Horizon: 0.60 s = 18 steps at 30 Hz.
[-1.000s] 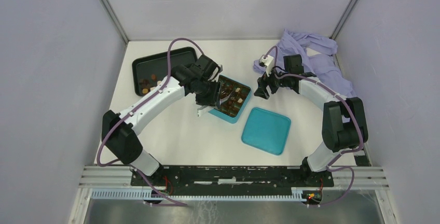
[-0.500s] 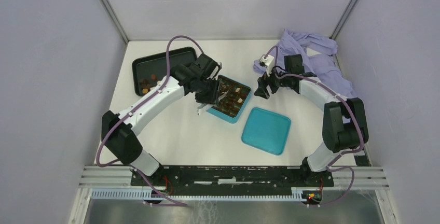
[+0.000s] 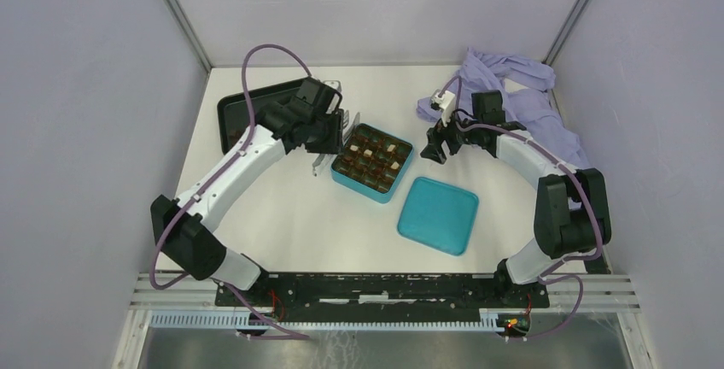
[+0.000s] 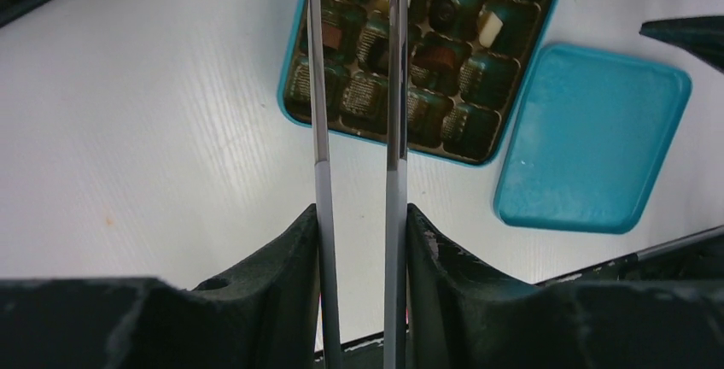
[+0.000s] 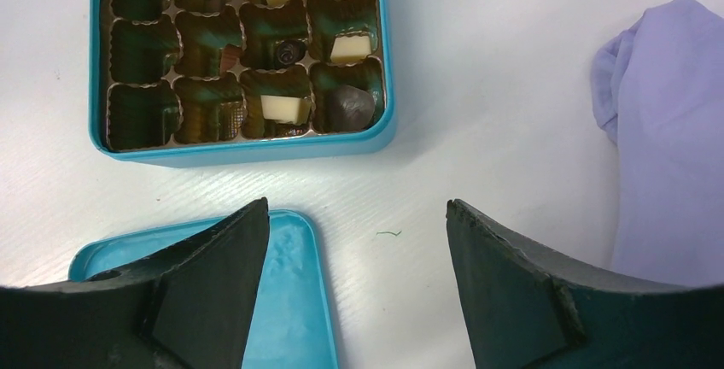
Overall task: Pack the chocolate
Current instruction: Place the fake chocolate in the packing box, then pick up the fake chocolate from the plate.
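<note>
The teal box (image 3: 363, 188) sits mid-table, its brown insert holding several chocolate pieces: cream blocks (image 5: 275, 108) and a dark round one (image 5: 346, 106). My left gripper (image 3: 329, 140) hovers just left of the box. It is shut on a pair of metal tweezers (image 4: 320, 130), whose two blades run forward over the box's near-left cells (image 4: 359, 87). The blades stand apart and their tips are out of frame. My right gripper (image 3: 431, 149) hangs open to the right of the box, nothing between its fingers (image 5: 230, 258).
The teal lid (image 3: 437, 215) lies flat in front and to the right of the box. A black tray (image 3: 229, 113) sits at the back left, partly behind the left arm. A purple cloth (image 3: 521, 96) is bunched at the back right.
The left arm has drawn back and to the left, from over the box to its left side, toward the black tray. The box's cells are now uncovered. The right arm has not moved.
</note>
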{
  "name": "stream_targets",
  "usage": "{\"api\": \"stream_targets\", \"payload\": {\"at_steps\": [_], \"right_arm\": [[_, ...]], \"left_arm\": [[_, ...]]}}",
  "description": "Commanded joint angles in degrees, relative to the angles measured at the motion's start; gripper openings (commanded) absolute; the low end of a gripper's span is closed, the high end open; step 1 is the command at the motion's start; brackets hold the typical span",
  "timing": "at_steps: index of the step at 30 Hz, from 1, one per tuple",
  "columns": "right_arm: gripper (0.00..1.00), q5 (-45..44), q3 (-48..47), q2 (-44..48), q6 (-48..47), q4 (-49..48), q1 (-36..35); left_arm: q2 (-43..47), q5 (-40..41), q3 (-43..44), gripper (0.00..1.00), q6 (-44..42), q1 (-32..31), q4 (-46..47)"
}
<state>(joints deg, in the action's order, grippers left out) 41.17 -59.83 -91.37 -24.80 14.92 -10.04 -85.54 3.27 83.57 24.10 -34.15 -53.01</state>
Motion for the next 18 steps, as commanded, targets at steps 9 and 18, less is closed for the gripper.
{"api": "stream_targets", "payload": {"at_steps": [9,18], "right_arm": [[0.81,2.03,0.28,2.07,-0.01,-1.71,0.58],[0.81,2.95,-1.55,0.58,0.98,-1.04,0.56]], "left_arm": [[4.66,-1.56,-2.21,0.44,-8.21,16.34,3.71],[3.01,-2.1,-3.69,0.44,-13.18,25.42,4.19]]}}
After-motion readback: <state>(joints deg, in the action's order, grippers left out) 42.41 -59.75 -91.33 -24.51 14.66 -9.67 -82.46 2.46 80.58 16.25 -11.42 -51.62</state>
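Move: Nearest along the left hand's way is the brown and pale chocolate pair by the black tray's near edge, about 11 cm ahead, 12 cm left and 18 cm below; the black tray's middle is some 16 cm ahead and 18 cm left. The packing box sits 3 cm ahead and 8 cm right, the blue tray 10 cm back and 22 cm right. From the right hand, that pair is about 8 cm ahead, 33 cm left and 10 cm down. Swinging left and somewhat forward, away from the packing box, the left hand carries its still-held metal tweezers about 13 cm left and 5 cm out towards the near edge of the black tray. It stays at nearly the same height, turns some 15 degrees counter-clockwise, and keeps its grip on the tweezers. ##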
